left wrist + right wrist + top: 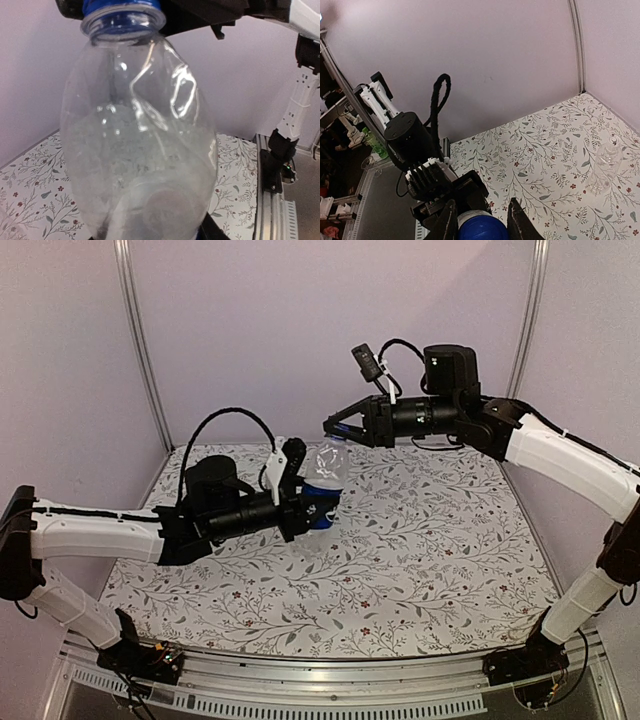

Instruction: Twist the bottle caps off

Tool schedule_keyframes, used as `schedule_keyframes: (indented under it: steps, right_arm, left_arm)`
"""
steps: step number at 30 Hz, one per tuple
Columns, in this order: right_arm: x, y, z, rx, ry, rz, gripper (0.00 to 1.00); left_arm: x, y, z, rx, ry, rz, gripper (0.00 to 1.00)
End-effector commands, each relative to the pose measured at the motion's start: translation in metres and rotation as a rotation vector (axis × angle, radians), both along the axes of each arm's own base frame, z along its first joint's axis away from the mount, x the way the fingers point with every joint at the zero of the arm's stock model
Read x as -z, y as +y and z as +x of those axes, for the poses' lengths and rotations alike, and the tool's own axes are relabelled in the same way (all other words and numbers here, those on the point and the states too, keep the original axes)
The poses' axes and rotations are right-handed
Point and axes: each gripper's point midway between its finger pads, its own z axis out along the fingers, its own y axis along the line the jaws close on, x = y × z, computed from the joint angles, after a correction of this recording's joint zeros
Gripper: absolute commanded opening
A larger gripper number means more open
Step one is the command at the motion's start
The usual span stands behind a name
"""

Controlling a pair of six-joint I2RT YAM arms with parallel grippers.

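Observation:
A clear bottle with a blue label [326, 485] is held above the table with my left gripper [306, 504] shut round its lower body. In the left wrist view this dented bottle [137, 140] fills the frame, its blue neck [122, 17] at the top. My right gripper [336, 428] reaches in from the right at the bottle's top. In the right wrist view its fingers [447, 222] are shut on either side of the bright blue cap [481, 227]. A plain unlabelled bottle [605, 167] lies on its side on the table, a pale cap [614, 142] at one end.
The floral tablecloth [430, 550] covers the table, with purple walls behind and at both sides. A metal rail [330, 665] runs along the near edge, between the arm bases. My left arm's black cable [225, 420] loops above its wrist.

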Motion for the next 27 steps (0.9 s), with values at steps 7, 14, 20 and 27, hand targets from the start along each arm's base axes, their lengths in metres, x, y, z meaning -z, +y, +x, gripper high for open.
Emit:
schedule_keyframes:
  steps: [7,14,20,27]
  right_arm:
    - [-0.020,-0.003,-0.086,-0.608,-0.183,0.110,0.03]
    - [-0.023,-0.004,-0.084,-0.633,-0.186,0.118,0.06]
    - [-0.026,-0.009,-0.070,-0.528,-0.187,0.087,0.29]
    - [-0.029,-0.012,-0.039,-0.273,-0.153,0.024,0.81]
  left_arm:
    - [-0.024,-0.015,-0.106,0.589,-0.100,-0.124,0.39]
    - [-0.023,-0.015,-0.105,0.588,-0.093,-0.129,0.37]
    - [-0.023,-0.014,-0.089,0.494,-0.097,-0.123,0.35]
    - [-0.016,-0.010,-0.041,0.214,-0.099,-0.055,0.33]
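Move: The right hand already pinches the blue cap on the Pepsi bottle, practically at its hand point. The bottle's middle is about 11 cm below it, 3 cm back and 2 cm to the left. The left hand already grips the bottle around its middle, with the cap some 11 cm above, 3 cm ahead and 2 cm to the right. A clear bottle stands on the table, from the right hand about 20 cm ahead, 14 cm left and 30 cm down. Swinging back together about 8 to 9 cm and rising slightly, the two hands counter-turn: the right twists its pinched cap counter-clockwise some 35 degrees, while the left keeps its grip and turns the bottle clockwise. Both pause, then the right fingers open wide and let go as both hands ease a couple of centimetres forward, partly turning back. ##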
